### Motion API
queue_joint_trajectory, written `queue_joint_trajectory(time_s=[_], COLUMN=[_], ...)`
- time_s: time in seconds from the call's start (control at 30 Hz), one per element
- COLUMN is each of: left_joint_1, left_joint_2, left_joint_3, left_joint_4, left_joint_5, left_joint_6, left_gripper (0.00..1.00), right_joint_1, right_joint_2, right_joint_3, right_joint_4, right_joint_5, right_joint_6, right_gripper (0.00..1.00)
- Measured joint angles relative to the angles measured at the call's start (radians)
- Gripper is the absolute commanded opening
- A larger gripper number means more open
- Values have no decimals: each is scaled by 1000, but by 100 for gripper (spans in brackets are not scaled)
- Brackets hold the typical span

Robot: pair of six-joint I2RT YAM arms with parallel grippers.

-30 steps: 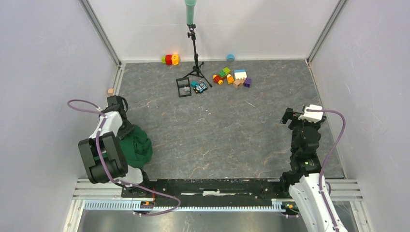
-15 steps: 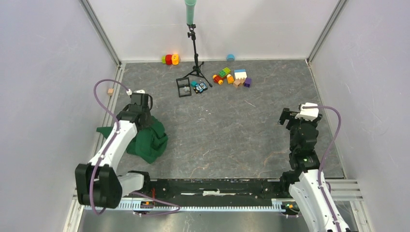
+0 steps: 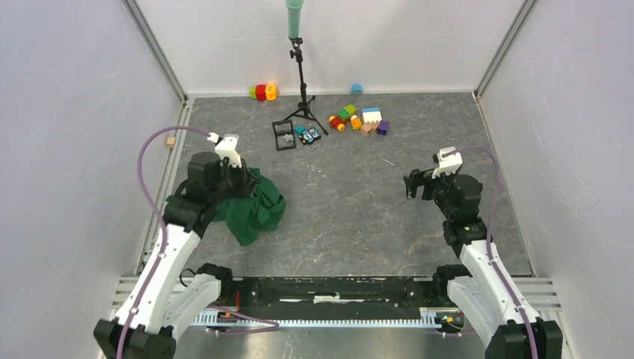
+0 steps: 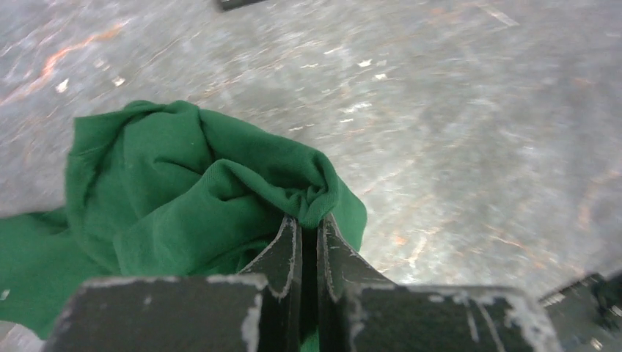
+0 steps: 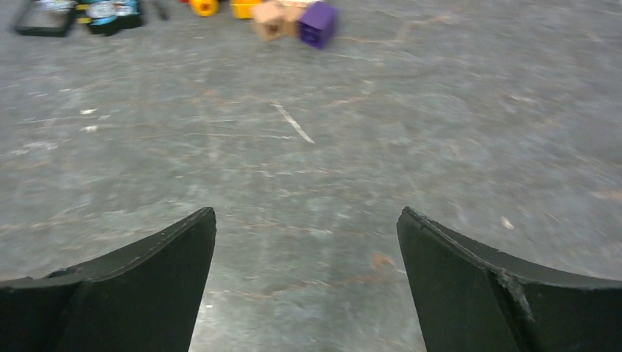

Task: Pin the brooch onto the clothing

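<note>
The clothing (image 3: 260,209) is a crumpled dark green shirt hanging bunched over the grey table at the left. My left gripper (image 3: 249,184) is shut on a fold of it. In the left wrist view the two black fingers sit almost together at my left gripper (image 4: 308,218), with a ridge of the clothing (image 4: 183,183) pinched at their tips. Over bare table at the right, my right gripper (image 3: 410,183) stands wide open and holds nothing, as my right gripper (image 5: 306,213) shows in its own view. Small pale bits lie in a black tray (image 3: 283,135); I cannot tell whether one is the brooch.
Coloured toy blocks (image 3: 359,120) lie at the back right, with purple and tan ones (image 5: 301,18) ahead of the right wrist. A black tripod stand (image 3: 302,82) rises at the back centre beside more blocks (image 3: 262,91). A small tan cube (image 3: 171,140) sits by the left wall.
My left gripper closed on the clothing and lifted it up and to the right, away from the left wall, as the arm stretched out. My right gripper moved left and stayed open.
</note>
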Motion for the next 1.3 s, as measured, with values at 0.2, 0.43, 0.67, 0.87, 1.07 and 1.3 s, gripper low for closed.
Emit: queue_joint_trajectory(time_s=[0.2, 0.43, 0.67, 0.87, 1.07, 1.3], left_joint_1=[-19, -172, -539, -625, -617, -615], left_joint_2=[-101, -28, 251, 534, 604, 293], left_joint_3=[92, 248, 278, 304, 387, 226], left_joint_4=[-9, 34, 200, 370, 296, 169], left_joint_5=[243, 396, 353, 265, 67, -68], left_joint_6=[4, 1, -14, -99, -114, -118], left_gripper=[11, 15, 18, 68, 100, 100], right_joint_1=[4, 6, 6, 6, 6, 6], right_joint_2=[107, 96, -4, -6, -19, -10], right_joint_3=[94, 183, 277, 404, 370, 181], right_joint_4=[1, 1, -66, -255, -362, -408], right_joint_5=[-224, -327, -313, -261, -240, -203], right_joint_6=[35, 113, 125, 98, 108, 156], right_gripper=[98, 98, 98, 98, 98, 99])
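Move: The left hand still pinches the clothing about 17 cm above the table; the bare table spot it is carried to is roughly 26 cm to its right and 9 cm back. The butterfly brooch lies some 20 cm ahead and 16 cm to the right of the left hand, the black frame 20 cm ahead and 9 cm right. For the open right hand, the clothing is about 46 cm left and 3 cm back, a little lower. Up and to the right, the left arm flings the held clothing across the table: it rises about 13 cm, swings nearly 28 cm rightward while turning clockwise, dips, opens wide and lets go, then draws back left some 8 cm. Meanwhile the open right hand edges left, rises about 14 cm and sinks again, tipping down and ending nearer the clothing. ##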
